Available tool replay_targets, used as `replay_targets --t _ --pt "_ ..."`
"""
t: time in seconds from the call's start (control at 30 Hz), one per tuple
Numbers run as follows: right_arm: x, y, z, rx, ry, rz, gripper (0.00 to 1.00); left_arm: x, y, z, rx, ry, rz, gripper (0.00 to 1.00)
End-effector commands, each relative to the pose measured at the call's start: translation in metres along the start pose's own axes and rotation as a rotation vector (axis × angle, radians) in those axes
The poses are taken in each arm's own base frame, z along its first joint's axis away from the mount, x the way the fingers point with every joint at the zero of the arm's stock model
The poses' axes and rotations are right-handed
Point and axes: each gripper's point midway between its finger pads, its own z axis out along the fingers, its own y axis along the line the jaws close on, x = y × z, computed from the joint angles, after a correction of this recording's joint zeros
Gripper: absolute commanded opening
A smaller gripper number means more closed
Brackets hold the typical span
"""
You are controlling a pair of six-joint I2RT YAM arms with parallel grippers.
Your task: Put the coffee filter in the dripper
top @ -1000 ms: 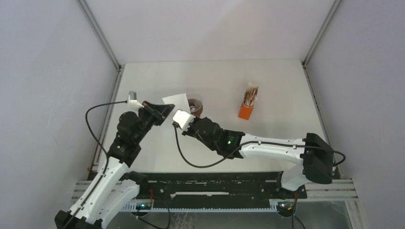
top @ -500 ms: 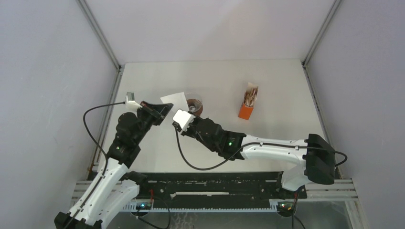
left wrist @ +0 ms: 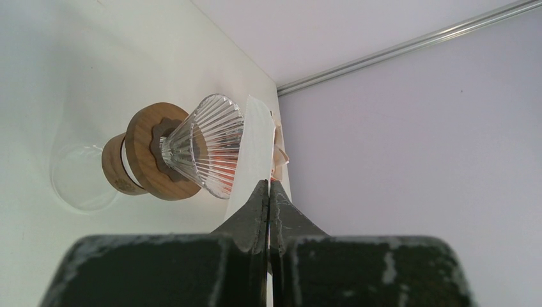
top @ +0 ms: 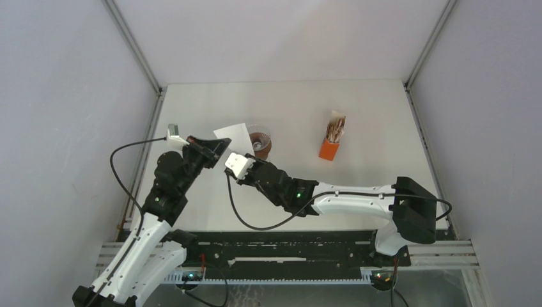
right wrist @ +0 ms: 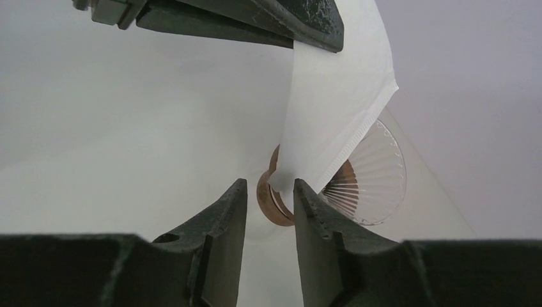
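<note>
The coffee filter (top: 233, 133) is a thin white paper sheet hanging in the air, pinched along one edge by my shut left gripper (top: 221, 145). In the left wrist view the fingertips (left wrist: 263, 192) press together on the filter (left wrist: 255, 144). Right beside it stands the dripper (top: 259, 142), a ribbed glass cone (left wrist: 204, 144) with a wooden collar. My right gripper (right wrist: 268, 188) is open just below the filter (right wrist: 339, 102); the paper's lower corner hangs by its right finger, not clamped. From above, the right gripper (top: 231, 160) is mostly hidden under its wrist camera.
An orange box (top: 329, 148) with brown-edged contents stands to the right of the dripper. The dripper rests on a clear glass cup (left wrist: 80, 185). Grey walls close the table on three sides.
My right gripper has opened off the filter and drawn slightly left and toward the near edge. The left gripper still holds the filter in about the same place.
</note>
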Motion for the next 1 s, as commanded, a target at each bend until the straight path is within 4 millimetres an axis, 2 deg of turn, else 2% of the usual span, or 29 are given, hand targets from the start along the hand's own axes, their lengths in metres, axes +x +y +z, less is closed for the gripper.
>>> replay_targets --t 0.0,0.1,0.47,0.67,0.97 --pt "-0.03 -0.021 -0.004 0.079 -0.067 0.022 0.37 -0.008 -0.016 -0.003 0.05 -0.026 -0.003 0.0" --pt "-0.031 -0.022 -0.007 0.069 -0.064 0.017 0.3 -0.007 -0.016 -0.002 0.047 -0.025 0.001 0.0" --pt "-0.036 -0.027 -0.014 0.04 -0.079 0.052 0.16 -0.006 -0.014 -0.002 0.045 -0.02 0.009 0.0" --pt "-0.037 -0.031 -0.013 0.049 -0.085 0.071 0.11 -0.005 -0.013 -0.001 0.043 -0.015 0.009 0.0" --pt "-0.039 -0.037 -0.017 0.054 -0.09 0.1 0.12 -0.004 -0.011 -0.002 0.037 -0.018 0.01 0.0"
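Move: The left fingers already hold the coffee filter, whose middle lies about 4 cm ahead of the right hand point, 4 cm to its left and some 3 cm above; its free lower corner hangs between the open right tips. From the right hand, the dripper is roughly 6 cm ahead, 3 cm right and 4 cm lower, with the glass jug's middle about 14 cm below the hand under it. From the left hand, the filter's middle is about 1 cm ahead, 2 cm right and 2 cm down. The right hand closes its partly open fingers around the free lower corner of the filter while easing about 1 cm to its right, ending with the tips almost shut and seeming to pinch the paper. Midway through closing it also lifts about 1 cm, with barely any wrist turn, while the left hand stays still and keeps its hold on the filter beside the dripper. ##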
